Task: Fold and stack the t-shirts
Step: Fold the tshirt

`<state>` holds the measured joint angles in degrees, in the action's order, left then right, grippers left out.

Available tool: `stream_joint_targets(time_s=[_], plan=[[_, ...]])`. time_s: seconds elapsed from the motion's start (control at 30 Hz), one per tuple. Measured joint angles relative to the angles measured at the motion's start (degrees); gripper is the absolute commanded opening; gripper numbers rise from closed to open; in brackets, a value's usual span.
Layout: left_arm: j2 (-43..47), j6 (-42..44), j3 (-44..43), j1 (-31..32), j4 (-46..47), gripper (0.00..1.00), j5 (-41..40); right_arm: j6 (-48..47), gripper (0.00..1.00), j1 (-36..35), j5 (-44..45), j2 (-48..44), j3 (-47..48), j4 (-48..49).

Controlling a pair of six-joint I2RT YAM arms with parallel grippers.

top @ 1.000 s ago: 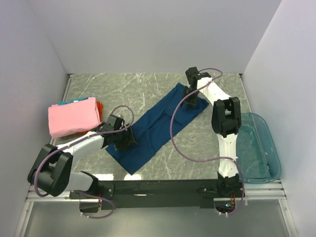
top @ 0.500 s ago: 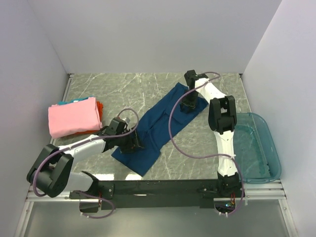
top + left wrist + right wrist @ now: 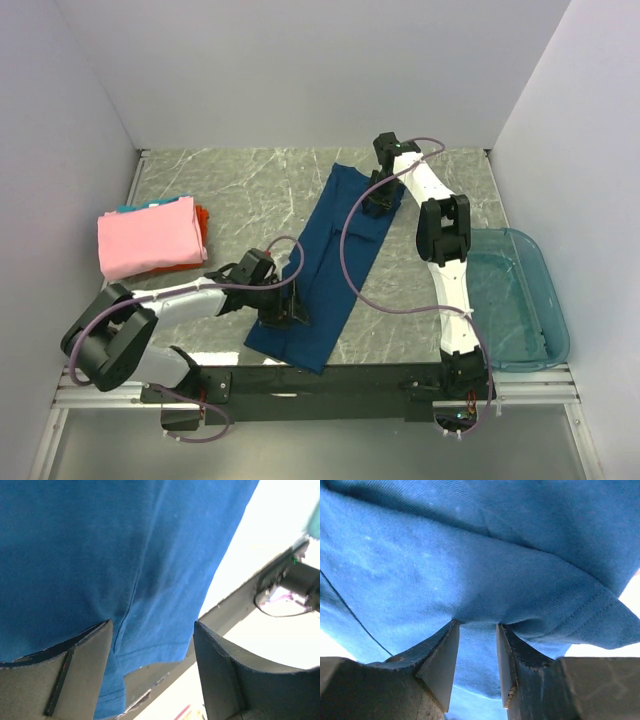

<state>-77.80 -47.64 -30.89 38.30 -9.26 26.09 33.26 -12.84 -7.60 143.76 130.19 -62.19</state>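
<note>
A large navy t-shirt [image 3: 335, 250], folded into a long strip, lies on the marble table and runs from the far centre down to the near edge. My left gripper [image 3: 285, 310] rests on its near end, jaws open and fingertips pressed on the cloth [image 3: 100, 540]. At its far end my right gripper [image 3: 378, 200] stands with jaws partly open, tips pushed into the fabric [image 3: 470, 555], which bunches around them. At the left sits a stack with a folded pink t-shirt [image 3: 150, 238] on top, and orange [image 3: 200, 215] and teal [image 3: 130, 208] edges below.
A translucent teal tub [image 3: 545, 290] stands at the right beside the right arm's base. The black base rail [image 3: 340, 380] runs along the near edge, just past the navy shirt's lower end; it also shows in the left wrist view [image 3: 235, 605].
The navy strip has swung from a diagonal to nearly upright: its near end slid right with my left gripper, and its far end turned under my right gripper.
</note>
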Motion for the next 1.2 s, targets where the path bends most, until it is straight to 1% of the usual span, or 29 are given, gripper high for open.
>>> stream_joint_targets(time_s=[0.2, 0.4, 0.5, 0.67, 0.73, 0.83, 1.0, 1.1, 1.2], plan=[[-4.22, 1.44, -2.03, 3.21, 1.90, 0.73, 4.52, 1.40, 0.43, 0.17, -1.79, 0.09, 0.00, 1.11], [-5.07, 3.58, -3.89, 4.74, 0.55, 0.73, 4.96, 1.68, 0.43, 0.26, -3.13, 0.11, 0.02, 2.45], [-4.31, 4.57, -5.62, 4.81, -2.34, 0.74, 3.19, 1.66, 0.43, 0.33, -3.54, 0.07, -0.02, 3.43], [1.57, 5.68, -9.31, 4.81, -7.58, 0.76, -3.76, 1.20, 0.43, 0.79, -3.02, -2.58, -1.31, 5.64], [4.85, 5.88, -11.13, 4.57, -9.99, 0.76, -7.98, 0.76, 0.43, 1.03, -2.23, -6.03, -3.67, 6.36], [7.34, 5.49, -12.07, 3.56, -12.57, 0.75, -11.80, 0.11, 0.43, 1.27, -0.98, -15.34, -10.25, 7.67], [8.59, 4.22, -11.28, 0.81, -18.36, 0.72, -17.11, -0.17, 0.43, 0.55, 0.72, -36.15, -26.08, 12.57], [9.94, 3.41, -9.42, -0.09, -21.09, 0.70, -18.23, 0.02, 0.43, -2.19, 1.27, -45.79, -36.54, 14.40], [10.84, 2.99, -8.50, -0.48, -23.76, 0.70, -18.49, 0.87, 0.43, -8.39, 1.11, -52.00, -48.30, 15.58]])
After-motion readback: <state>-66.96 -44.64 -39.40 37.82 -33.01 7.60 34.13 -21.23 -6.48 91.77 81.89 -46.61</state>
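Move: Both hands are down on the long folded t-shirt. For the left hand, the t-shirt's middle lies about 12 cm ahead and 8 cm to the right, roughly 1 cm lower; the pink stack is some 19 cm ahead and 33 cm left. The right hand, near the far end, has that middle about 13 cm back and 12 cm left, at about table height, and the blue bin some 22 cm back and 32 cm right. Hands slide apart on the t-shirt, then lift off; right rises some 17 cm and back, left arcs leftward. ##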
